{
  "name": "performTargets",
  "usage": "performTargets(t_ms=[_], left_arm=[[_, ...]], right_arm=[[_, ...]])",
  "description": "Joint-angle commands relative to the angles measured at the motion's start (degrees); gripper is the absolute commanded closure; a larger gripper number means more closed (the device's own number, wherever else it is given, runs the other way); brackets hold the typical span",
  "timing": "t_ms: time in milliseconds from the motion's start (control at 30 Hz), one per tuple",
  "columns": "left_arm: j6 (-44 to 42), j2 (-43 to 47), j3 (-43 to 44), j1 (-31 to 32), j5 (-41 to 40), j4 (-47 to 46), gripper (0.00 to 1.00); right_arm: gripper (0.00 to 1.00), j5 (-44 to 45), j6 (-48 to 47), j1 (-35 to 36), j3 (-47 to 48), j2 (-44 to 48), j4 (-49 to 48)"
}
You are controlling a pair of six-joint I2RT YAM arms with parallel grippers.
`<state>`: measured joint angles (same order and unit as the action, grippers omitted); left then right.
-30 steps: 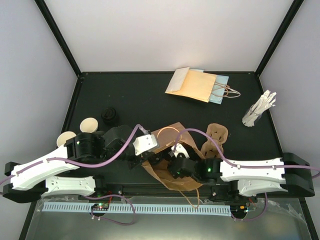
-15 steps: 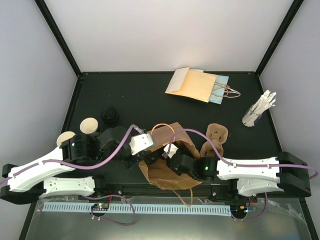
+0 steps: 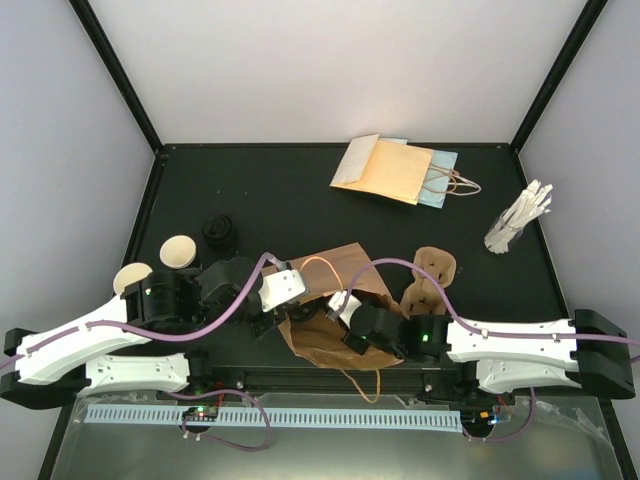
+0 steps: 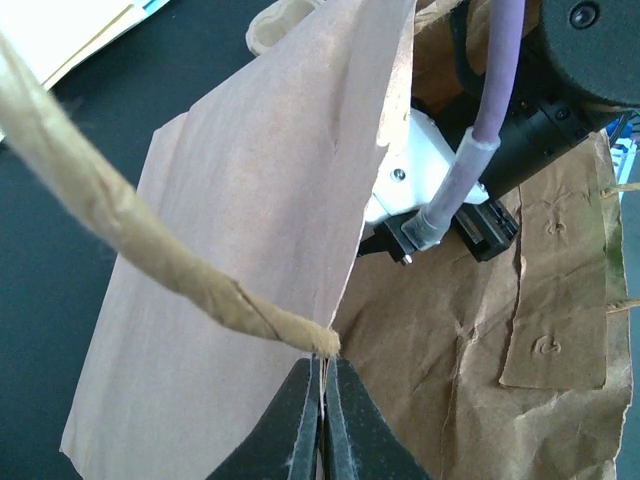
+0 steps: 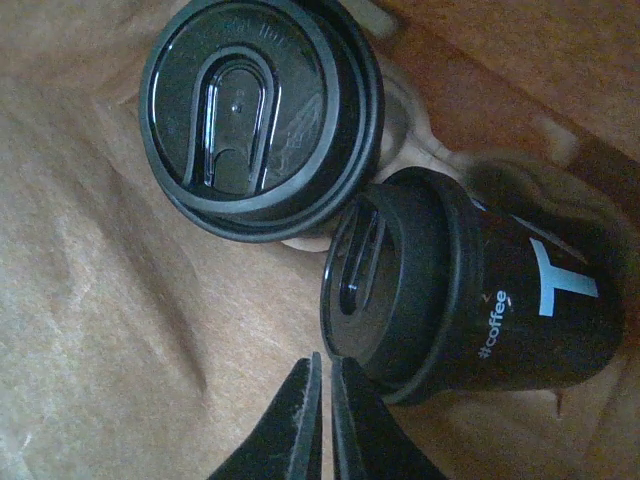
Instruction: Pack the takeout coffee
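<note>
A brown paper bag (image 3: 325, 335) lies open at the table's near edge. My left gripper (image 4: 325, 368) is shut on the bag's top edge (image 4: 335, 300), just below the twisted paper handle (image 4: 150, 235), and holds the mouth up. In the right wrist view, two takeout coffee cups with black lids lie inside the bag: one (image 5: 260, 110) shows its lid face-on, the other (image 5: 480, 295) is tilted and has a black "#coffee" sleeve. My right gripper (image 5: 326, 368) is shut just below that second cup's lid rim, with nothing between its fingers. Its wrist (image 3: 365, 325) reaches into the bag.
Two open cream cups (image 3: 180, 250) (image 3: 130, 278) and black lids (image 3: 218, 232) stand at the left. A brown pulp carrier (image 3: 432, 272) sits right of the bag. Envelopes and a handled bag (image 3: 395, 170) lie at the back. A cup of white sticks (image 3: 515, 222) stands far right.
My right gripper has gone from wide open to shut, and its arm has slid left, deeper into the bag. The left gripper keeps its hold and has drifted slightly left.
</note>
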<state>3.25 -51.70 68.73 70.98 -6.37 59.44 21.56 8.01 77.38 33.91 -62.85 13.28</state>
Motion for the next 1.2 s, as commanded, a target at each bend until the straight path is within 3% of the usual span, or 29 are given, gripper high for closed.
performTargets(t_ms=[0,133,200,400,733,900,1167], left_arm=[[0.84,0.76,-0.59,0.21,-1.71,-0.64,0.98],[1.17,1.37,-0.66,0.21,-1.5,-1.1,0.99],[1.46,2.02,-0.72,0.2,-1.5,-1.8,0.98],[3.08,3.66,-1.14,0.19,-7.12,-6.92,0.99],[0.55,1.18,-0.24,0.23,-7.65,-13.45,0.99],[-1.42,2.7,-1.75,0.3,-4.78,-15.27,0.98],[-1.41,1.87,-2.32,0.29,-4.51,-14.52,0.98]], right_arm=[[0.88,0.53,2.05,-0.07,-0.75,1.73,-0.18],[0.46,5.85,6.51,-0.45,-1.11,1.75,-0.11],[0.35,6.68,8.49,-0.77,-2.29,2.72,-2.81],[0.32,7.76,8.02,-0.98,-4.28,1.42,-10.74],[0.31,11.21,10.14,0.36,0.68,-5.81,-6.76],[0.2,13.23,9.4,0.39,2.27,-7.13,-4.03],[0.14,14.31,11.82,0.66,9.62,-6.57,6.66]])
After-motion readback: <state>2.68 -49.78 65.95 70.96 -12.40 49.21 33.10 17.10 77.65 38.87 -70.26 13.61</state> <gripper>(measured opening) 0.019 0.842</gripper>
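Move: The lidded black coffee cup lying over inside the tilted bag is about 7 cm ahead of the right hand, 1 cm to its right and 5 cm below. The other lidded cup stands some 7 cm ahead, 7 cm left and about level in height; outside the bag, the pulp carrier is roughly 14 cm ahead, 17 cm right and 10 cm down. From the left hand, the lying cup is about 9 cm ahead, 13 cm right and 20 cm below. Open the right gripper from nearly shut to wide inside the bag, easing it about 3 cm forward towards the lying cup and turning it some 15 degrees clockwise, so the fingers spread either side of that cup. Keep the left gripper pinched on the bag's rim by the handle root; after a short hold, draw it about 2.5 cm forward and as much up, tilting slightly. ##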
